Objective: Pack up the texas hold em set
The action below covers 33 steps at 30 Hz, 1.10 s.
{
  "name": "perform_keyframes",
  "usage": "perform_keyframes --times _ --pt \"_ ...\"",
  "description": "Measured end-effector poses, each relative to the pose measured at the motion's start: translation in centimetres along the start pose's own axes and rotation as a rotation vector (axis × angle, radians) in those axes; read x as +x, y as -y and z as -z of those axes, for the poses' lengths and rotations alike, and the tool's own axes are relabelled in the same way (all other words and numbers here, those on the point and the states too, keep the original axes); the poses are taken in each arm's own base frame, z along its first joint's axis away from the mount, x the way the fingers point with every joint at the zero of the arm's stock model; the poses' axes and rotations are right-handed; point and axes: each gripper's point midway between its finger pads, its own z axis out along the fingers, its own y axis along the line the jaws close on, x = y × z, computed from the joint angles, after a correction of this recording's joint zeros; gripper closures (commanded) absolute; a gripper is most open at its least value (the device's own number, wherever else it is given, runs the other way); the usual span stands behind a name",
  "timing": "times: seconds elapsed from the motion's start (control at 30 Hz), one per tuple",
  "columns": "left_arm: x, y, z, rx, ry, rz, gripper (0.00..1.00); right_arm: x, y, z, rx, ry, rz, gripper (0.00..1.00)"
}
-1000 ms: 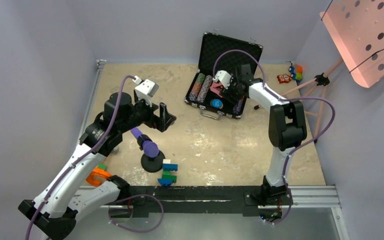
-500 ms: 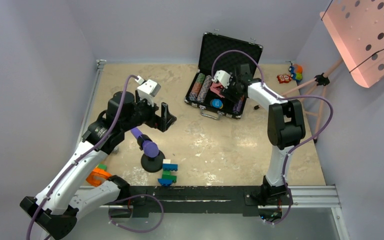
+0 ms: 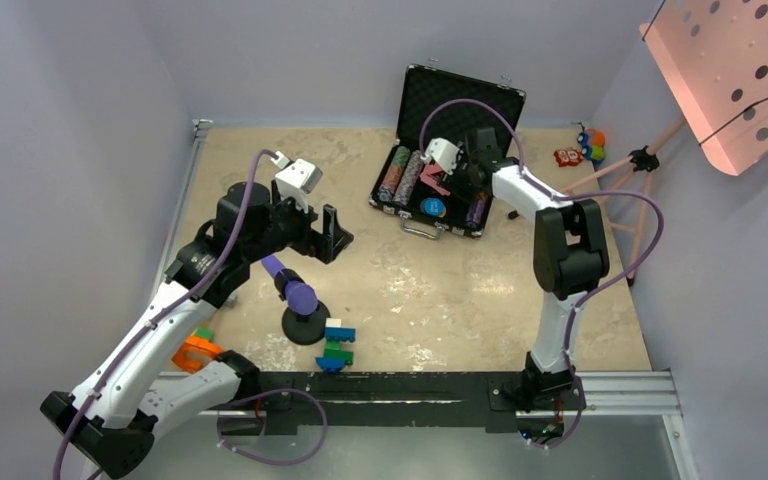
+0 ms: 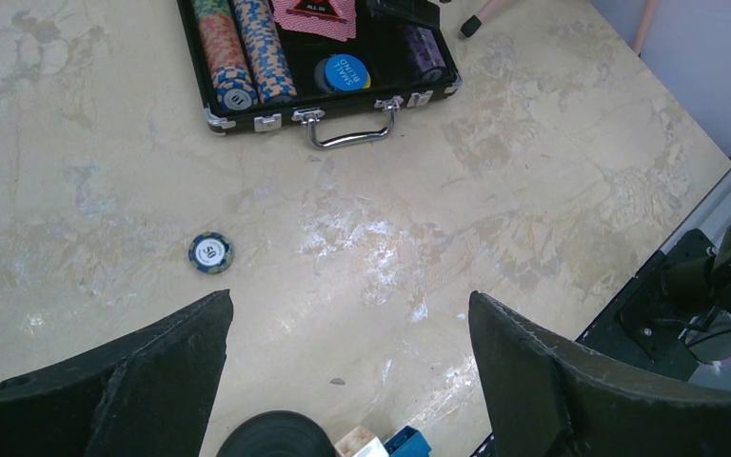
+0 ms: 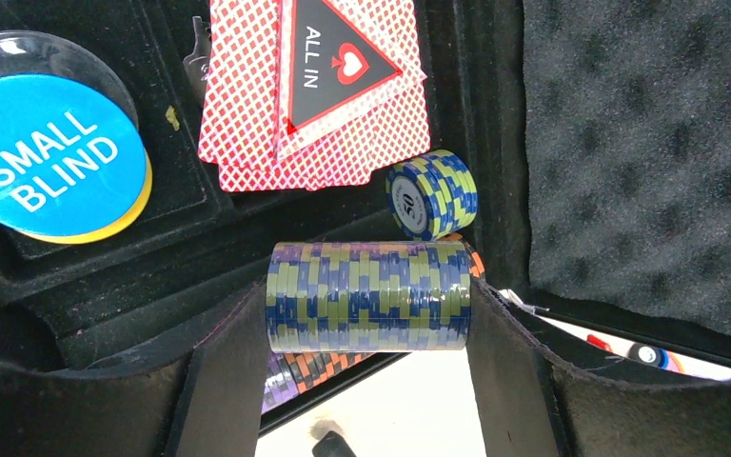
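Note:
The black case (image 3: 463, 97) lies open at the back of the table, its foam lid (image 5: 647, 143) upright. Inside are rows of striped chips (image 4: 243, 57), red-backed cards (image 5: 247, 114) under an "ALL IN" triangle (image 5: 328, 57), and a blue "SMALL BLIND" button (image 5: 52, 157). My right gripper (image 5: 368, 319) hangs over the case's right side, shut on a stack of blue-and-olive chips (image 5: 368, 286) held end to end between its fingers. A short chip stack (image 5: 433, 193) lies just beyond. My left gripper (image 4: 347, 314) stands wide open above the bare table, with one loose chip (image 4: 210, 252) just ahead of its left finger.
A purple-tipped object on a round black base (image 3: 300, 300) and a toy-brick figure (image 3: 338, 345) stand near the left arm. An orange piece (image 3: 198, 352) lies at the front left. Small toys (image 3: 582, 148) and a pink perforated panel (image 3: 735, 70) on a stand are at the back right.
My right gripper has shifted slightly left and back over the case with the chip stack. The left arm has edged a little, jaws still open.

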Motion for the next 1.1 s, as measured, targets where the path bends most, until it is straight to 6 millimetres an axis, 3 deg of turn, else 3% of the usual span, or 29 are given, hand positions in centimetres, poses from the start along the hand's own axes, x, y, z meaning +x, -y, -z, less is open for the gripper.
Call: perform_keyframes --times 0.17,0.2,0.23,0.27,0.67,0.93,1.1 --pt "0.0 0.0 0.0 0.000 0.000 0.000 0.03 0.0 -0.1 -0.2 0.012 -0.005 0.004 0.41" --pt "0.0 0.0 0.0 0.000 0.000 0.000 0.03 0.1 -0.3 -0.2 0.010 -0.007 0.002 0.17" --pt "0.0 0.0 0.0 0.000 0.000 0.000 0.03 0.1 -0.3 -0.2 0.008 -0.008 0.002 0.09" --pt "0.0 0.0 0.0 0.000 0.000 0.000 0.03 0.1 -0.4 -0.2 0.007 -0.008 0.002 0.07" --pt "0.0 0.0 0.0 0.000 -0.002 0.000 0.03 -1.2 -0.1 -0.3 0.036 0.023 0.001 0.02" --pt "0.1 0.0 0.0 -0.001 -0.003 0.000 0.03 -1.0 -0.3 -0.5 0.050 0.032 -0.011 0.02" --pt "0.1 -0.2 0.0 -0.008 -0.005 0.000 0.03 -0.6 -1.0 0.4 0.050 0.037 -0.035 0.03"
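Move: The right hand holds the blue-and-yellow chip roll by its ends just over its slot in the case; the slot's middle lies about 2 cm below and 1 cm ahead. The short chip stack is some 5 cm ahead and 1 cm right of the hand, the orange chip roll 5 cm right and 1 cm ahead, the cards 6 cm left and 2 cm ahead. From the left hand the slot is roughly 26 cm ahead, 29 cm right and 22 cm below. The right hand stays low over the slot between the cards and the orange chip roll and spreads its fingers from about two-thirds to fully open, letting go of the chip roll's two ends while easing some 1 cm to the left. With the fingers wide and still pointing down and forward, it then starts to draw back towards the base by about 1.5 cm, away from the short chip stack, its tips tilting up only a few degrees. ##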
